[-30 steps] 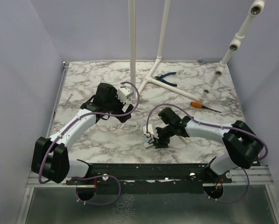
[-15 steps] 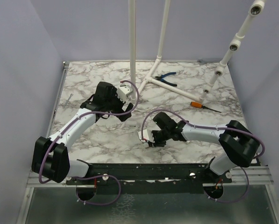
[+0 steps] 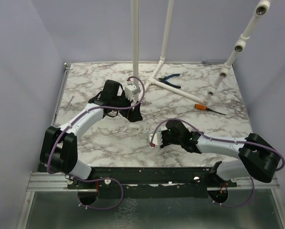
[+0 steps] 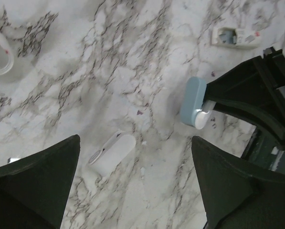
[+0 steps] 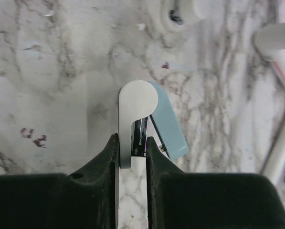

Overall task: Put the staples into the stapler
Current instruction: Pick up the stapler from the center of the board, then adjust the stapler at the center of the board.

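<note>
The stapler [image 5: 132,102] has a white base and a pale blue-green lid [image 5: 168,121] swung open to the right, with its silvery metal channel showing. My right gripper [image 5: 131,143] is shut on the base and channel, one finger on each side. From above, the stapler [image 3: 153,139] is at the near middle of the table, at the tip of the right gripper [image 3: 159,140]. My left gripper [image 3: 135,117] hangs open just behind it with nothing between its fingers [image 4: 47,181]; the stapler [image 4: 192,101] shows at the right of the left wrist view. Staples do not show plainly.
A small white rounded piece [image 4: 111,152] lies on the marble under the left gripper. A small white open box [image 4: 235,37] lies further off. Blue-handled pliers [image 3: 170,80], an orange-handled screwdriver [image 3: 202,107] and a white pipe frame [image 3: 156,81] are at the back.
The right gripper's jaws have closed onto the stapler, and its arm has shifted toward the near edge. The left arm has swung its open gripper rightward toward the middle.
</note>
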`<state>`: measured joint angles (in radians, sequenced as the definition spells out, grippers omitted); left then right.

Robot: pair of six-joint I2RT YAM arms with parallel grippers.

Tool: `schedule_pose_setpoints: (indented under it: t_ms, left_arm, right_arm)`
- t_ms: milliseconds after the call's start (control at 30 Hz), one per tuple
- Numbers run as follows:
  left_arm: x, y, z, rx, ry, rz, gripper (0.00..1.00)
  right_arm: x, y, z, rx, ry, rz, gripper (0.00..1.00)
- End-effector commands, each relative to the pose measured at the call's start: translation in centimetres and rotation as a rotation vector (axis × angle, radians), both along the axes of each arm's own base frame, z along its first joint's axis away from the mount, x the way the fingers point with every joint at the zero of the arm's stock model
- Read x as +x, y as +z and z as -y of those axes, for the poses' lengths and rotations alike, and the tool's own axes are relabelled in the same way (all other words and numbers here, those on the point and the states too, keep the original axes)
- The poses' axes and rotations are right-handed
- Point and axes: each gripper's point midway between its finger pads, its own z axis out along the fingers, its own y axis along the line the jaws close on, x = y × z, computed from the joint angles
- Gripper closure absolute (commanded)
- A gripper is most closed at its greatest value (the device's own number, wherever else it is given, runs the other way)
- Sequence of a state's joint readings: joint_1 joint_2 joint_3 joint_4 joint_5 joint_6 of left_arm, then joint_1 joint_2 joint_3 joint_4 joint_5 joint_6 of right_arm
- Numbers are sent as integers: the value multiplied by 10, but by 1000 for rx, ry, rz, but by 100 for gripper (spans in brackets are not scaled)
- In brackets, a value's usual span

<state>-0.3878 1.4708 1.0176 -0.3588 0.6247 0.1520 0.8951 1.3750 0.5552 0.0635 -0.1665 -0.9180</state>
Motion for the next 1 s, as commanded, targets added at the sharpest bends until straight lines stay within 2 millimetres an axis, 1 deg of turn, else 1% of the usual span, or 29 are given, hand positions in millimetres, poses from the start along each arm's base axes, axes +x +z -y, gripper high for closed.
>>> schedule_pose_setpoints:
  t_ms: [0, 100, 200, 367, 467, 533, 700, 767, 900, 967]
  left_arm:
    - [-12, 43, 40, -192, -118, -73, 1]
    - [-21, 45, 55, -221, -162, -113, 1]
    - [-26, 46, 68, -245, -192, -154, 1]
    - [-20, 42, 75, -273, -204, -156, 1]
    - [-21, 38, 81, -293, -219, -175, 1]
    - [-22, 35, 84, -304, -229, -194, 2]
    - [-24, 40, 93, -339, -257, -203, 5]
    - [-24, 40, 97, -342, -265, -204, 9]
    - [-26, 32, 103, -344, -283, -236, 21]
    - [-26, 28, 105, -345, -290, -248, 30]
  right_arm:
    - [43, 51, 10, 45, -105, 316, 94]
    - [55, 71, 16, 70, -144, 427, 95]
    - [60, 86, 18, 101, -175, 484, 95]
    - [65, 114, 22, 171, -219, 565, 95]
    - [65, 121, 25, 191, -231, 595, 95]
    - [65, 123, 27, 198, -233, 609, 95]
    - [64, 119, 27, 192, -227, 606, 95]
    - [65, 120, 27, 196, -230, 604, 96]
    - [64, 120, 26, 206, -235, 596, 96]
    - [63, 120, 26, 208, -232, 589, 96]
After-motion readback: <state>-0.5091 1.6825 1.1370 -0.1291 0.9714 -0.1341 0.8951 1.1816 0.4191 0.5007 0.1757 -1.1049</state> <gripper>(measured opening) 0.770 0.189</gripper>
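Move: The stapler is already pinched in the right hand and just clear of the marble. Its middle is about 1 cm ahead of that hand and 2 cm to its left, at the same height. From the open left hand it lies some 12 cm to the right, 8 cm back and 10 cm lower. A small white case lies on the table about 5 cm back from the left hand, 1 cm to its right and 13 cm below. The white staple box sits some 12 cm to the right of the right hand, 2 cm back and 4 cm lower. The stapler is carried up about 11 cm and forward 6 cm in the right hand's unchanged grip, its fingers swinging up some 30 degrees to point more forward, then held still. The left hand comes to meet it, about 10 cm to the right and slightly up, fingers levelling out, and starts to close late, without visible contact. ##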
